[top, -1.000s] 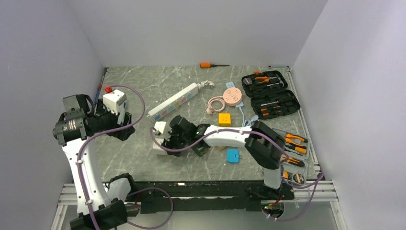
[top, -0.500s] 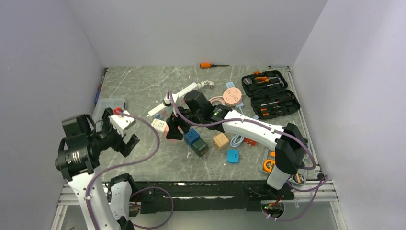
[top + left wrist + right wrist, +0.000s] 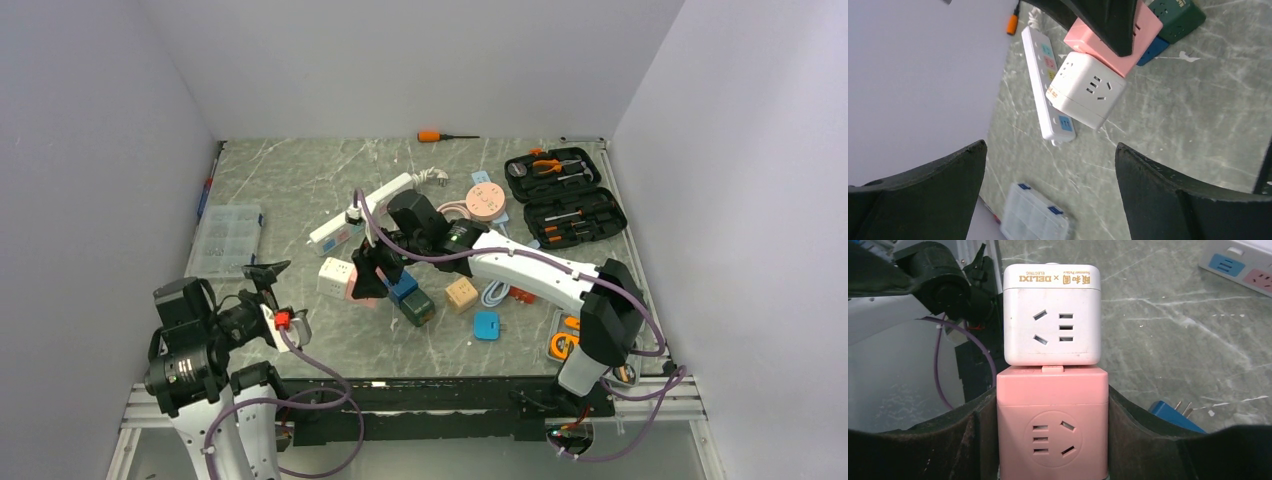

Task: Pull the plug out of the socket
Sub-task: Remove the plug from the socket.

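Note:
A long white power strip (image 3: pixel 375 201) (image 3: pixel 1040 65) with pastel outlets lies diagonally at the middle back. My right gripper (image 3: pixel 366 280) (image 3: pixel 1052 410) is just in front of the strip, shut on the socket, a pink cube. The plug, a white cube adapter (image 3: pixel 335 276) (image 3: pixel 1051 320) (image 3: pixel 1087 90), is joined to that cube's far face. My left gripper (image 3: pixel 280 298) (image 3: pixel 1050 145) hovers open and empty at the near left.
Blue (image 3: pixel 402 286), dark green (image 3: pixel 417 306) and tan (image 3: pixel 461 293) cubes lie beside the right gripper. A clear parts box (image 3: pixel 226 238) sits at the left edge. A round pink disc (image 3: pixel 486 200), an open tool case (image 3: pixel 563 196) and an orange screwdriver (image 3: pixel 432 136) are at the back.
The left arm has drawn back toward the near-left corner, uncovering the clear parts box. The right arm has risen clearly within the last second.

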`<state>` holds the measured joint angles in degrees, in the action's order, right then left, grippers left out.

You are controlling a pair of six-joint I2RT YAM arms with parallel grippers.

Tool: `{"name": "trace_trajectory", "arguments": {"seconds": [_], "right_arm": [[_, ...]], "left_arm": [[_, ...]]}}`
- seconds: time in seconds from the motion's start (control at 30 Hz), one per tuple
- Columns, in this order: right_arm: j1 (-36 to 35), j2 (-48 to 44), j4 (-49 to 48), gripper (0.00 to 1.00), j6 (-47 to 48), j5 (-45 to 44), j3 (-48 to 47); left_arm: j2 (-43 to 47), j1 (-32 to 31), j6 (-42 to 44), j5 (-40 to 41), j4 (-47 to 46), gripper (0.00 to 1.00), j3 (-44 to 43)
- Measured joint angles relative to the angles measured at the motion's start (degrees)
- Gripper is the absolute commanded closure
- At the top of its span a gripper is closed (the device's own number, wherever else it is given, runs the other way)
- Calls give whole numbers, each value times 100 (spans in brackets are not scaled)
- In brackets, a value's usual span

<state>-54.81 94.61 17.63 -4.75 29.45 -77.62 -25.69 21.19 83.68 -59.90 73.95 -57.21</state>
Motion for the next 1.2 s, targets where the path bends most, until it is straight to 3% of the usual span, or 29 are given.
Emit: {"name": "trace_trajectory", "arguments": {"seconds": [0.2,0.4,0.93,1.2], "right_arm": [[39,46,323,100,-50,243,-350],[153,87,341,100,-157,391,-428],[94,542,278,100,-496,710,-564],[-173,758,328,100,-474,710,-957]], "left_arm": [[0,0,1794,-476,-33,1,452],[0,0,2981,-767,146,1,979],[2,-142,3460,-1226,-258,0,1757],[-4,-1185,3480,-654,-1191,4,1934]]}}
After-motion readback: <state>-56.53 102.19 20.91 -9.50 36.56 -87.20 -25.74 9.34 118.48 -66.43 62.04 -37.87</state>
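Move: The right hand already grips the pink socket, with the white plug stuck on its end about 5 cm to this hand's left, 1 cm ahead and 3 cm lower. The open left hand finds that white plug some 5 cm ahead, 8 cm to its right and 8 cm below; the pink socket is about 5 cm farther right. From the right hand, the blue cube lies roughly 4 cm ahead, 5 cm right; the green one level, 9 cm right, both about 15 cm below. Right fingers keep their pinch on the pink socket, bobbing about 2 cm up and down before carrying it 3 cm left and a little back, towards the left hand. The left hand sinks about 5 cm and goes right and slightly forward, turning some 25 degrees clockwise with fingertips tilting up, to bring its wide-open fingers around the white plug; no contact by them can be made out. ##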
